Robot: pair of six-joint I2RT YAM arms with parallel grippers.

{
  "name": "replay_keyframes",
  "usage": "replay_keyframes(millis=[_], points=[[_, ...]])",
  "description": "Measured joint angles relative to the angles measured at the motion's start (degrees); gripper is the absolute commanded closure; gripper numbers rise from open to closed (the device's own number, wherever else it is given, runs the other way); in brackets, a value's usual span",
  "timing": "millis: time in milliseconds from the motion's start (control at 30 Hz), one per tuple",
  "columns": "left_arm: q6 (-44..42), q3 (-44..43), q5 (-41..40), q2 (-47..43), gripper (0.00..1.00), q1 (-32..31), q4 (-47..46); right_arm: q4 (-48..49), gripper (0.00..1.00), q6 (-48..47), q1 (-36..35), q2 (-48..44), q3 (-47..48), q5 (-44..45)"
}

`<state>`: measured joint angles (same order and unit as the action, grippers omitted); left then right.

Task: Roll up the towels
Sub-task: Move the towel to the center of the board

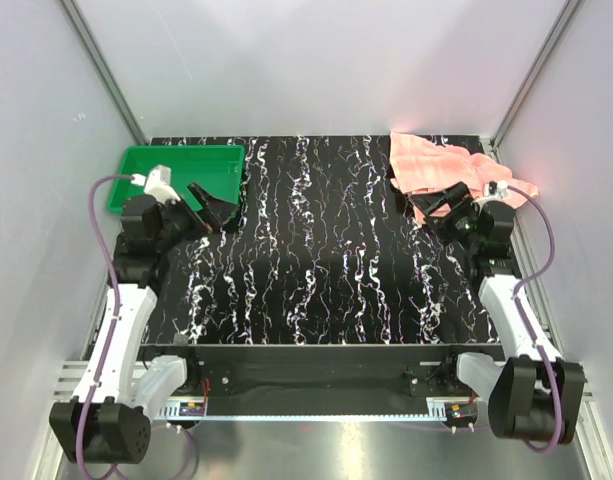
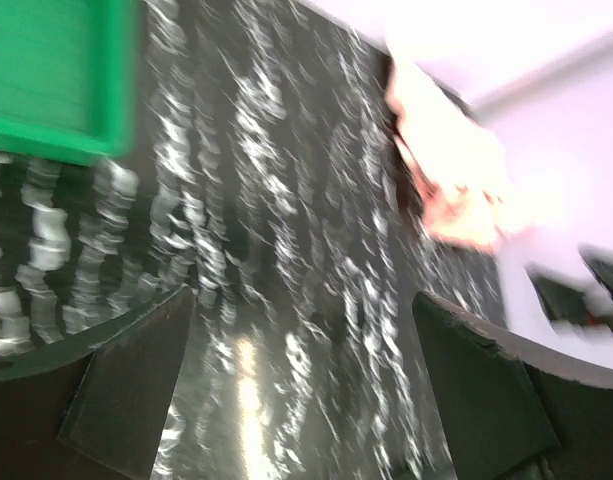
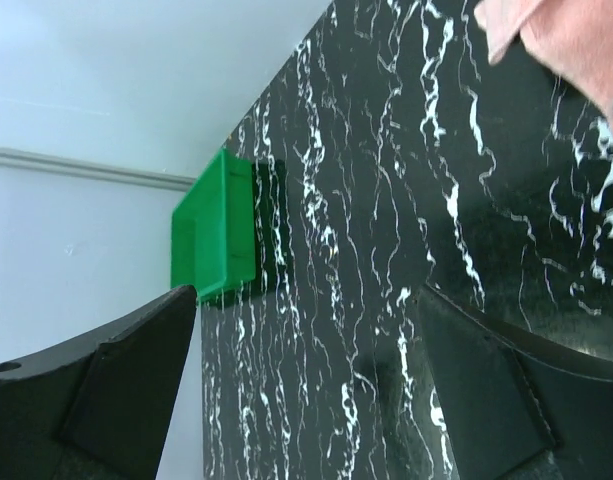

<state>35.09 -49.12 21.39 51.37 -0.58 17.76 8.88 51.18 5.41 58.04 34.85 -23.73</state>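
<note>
The salmon-pink towels point(image 1: 441, 160) lie in a crumpled heap at the table's far right corner; they also show in the left wrist view as a blurred pink towel heap point(image 2: 446, 170) and as a towel edge point(image 3: 571, 45) at the top right of the right wrist view. My right gripper point(image 1: 433, 203) hovers open just in front of the heap, nothing between its fingers. My left gripper point(image 1: 214, 207) stands open at the far left beside the green tray, empty too. In the wrist views the left gripper point(image 2: 301, 345) and right gripper point(image 3: 306, 340) show only marbled tabletop between wide jaws.
A green tray point(image 1: 176, 172) sits at the far left corner, also seen as the green tray point(image 3: 218, 228) from the right wrist. The black white-veined tabletop point(image 1: 316, 260) is bounded by white walls and metal frame posts on three sides.
</note>
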Motion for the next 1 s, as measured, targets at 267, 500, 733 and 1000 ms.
replay_keyframes(millis=[267, 500, 733, 1000], points=[[-1.79, 0.61, 0.00, 0.83, 0.01, -3.02, 12.35, -19.63, 0.02, -10.86, -3.72, 13.75, 26.51, 9.84], [-10.21, -8.37, -11.19, -3.85, 0.01, -3.54, 27.43, -28.87, 0.09, -12.33, -4.76, 27.58, 39.56, 17.35], [-14.69, -6.86, -15.37, -12.66, 0.01, -3.69, 35.69, -33.51, 0.25, -8.57, -1.51, 39.04, 45.38, 19.02], [-14.78, -1.11, -12.83, -12.96, 0.01, -3.69, 37.22, -30.82, 0.35, -4.55, -0.92, 49.03, 46.29, 16.50]])
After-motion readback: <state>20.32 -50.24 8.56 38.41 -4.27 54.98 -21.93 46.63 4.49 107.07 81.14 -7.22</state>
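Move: The pink towel's middle lies some 22 cm ahead of my open right hand, about 6 cm to its right and roughly 19 cm below. Its near left corner is closer, about 11 cm ahead, perhaps 3 cm to the left, and nearly as far down. From my left hand the towel's middle is about 25 cm ahead, some 60 cm to the right and about 24 cm below. I carry my right hand about 14 cm forward and a little right in an arc, rising some 5 cm first, then sinking steeply towards the near part of the towel. On the way I tip the fingers down about 30 degrees and narrow them to roughly two thirds open. Meanwhile my empty left hand draws back about 12 cm and sinks, leaving the green tray. ##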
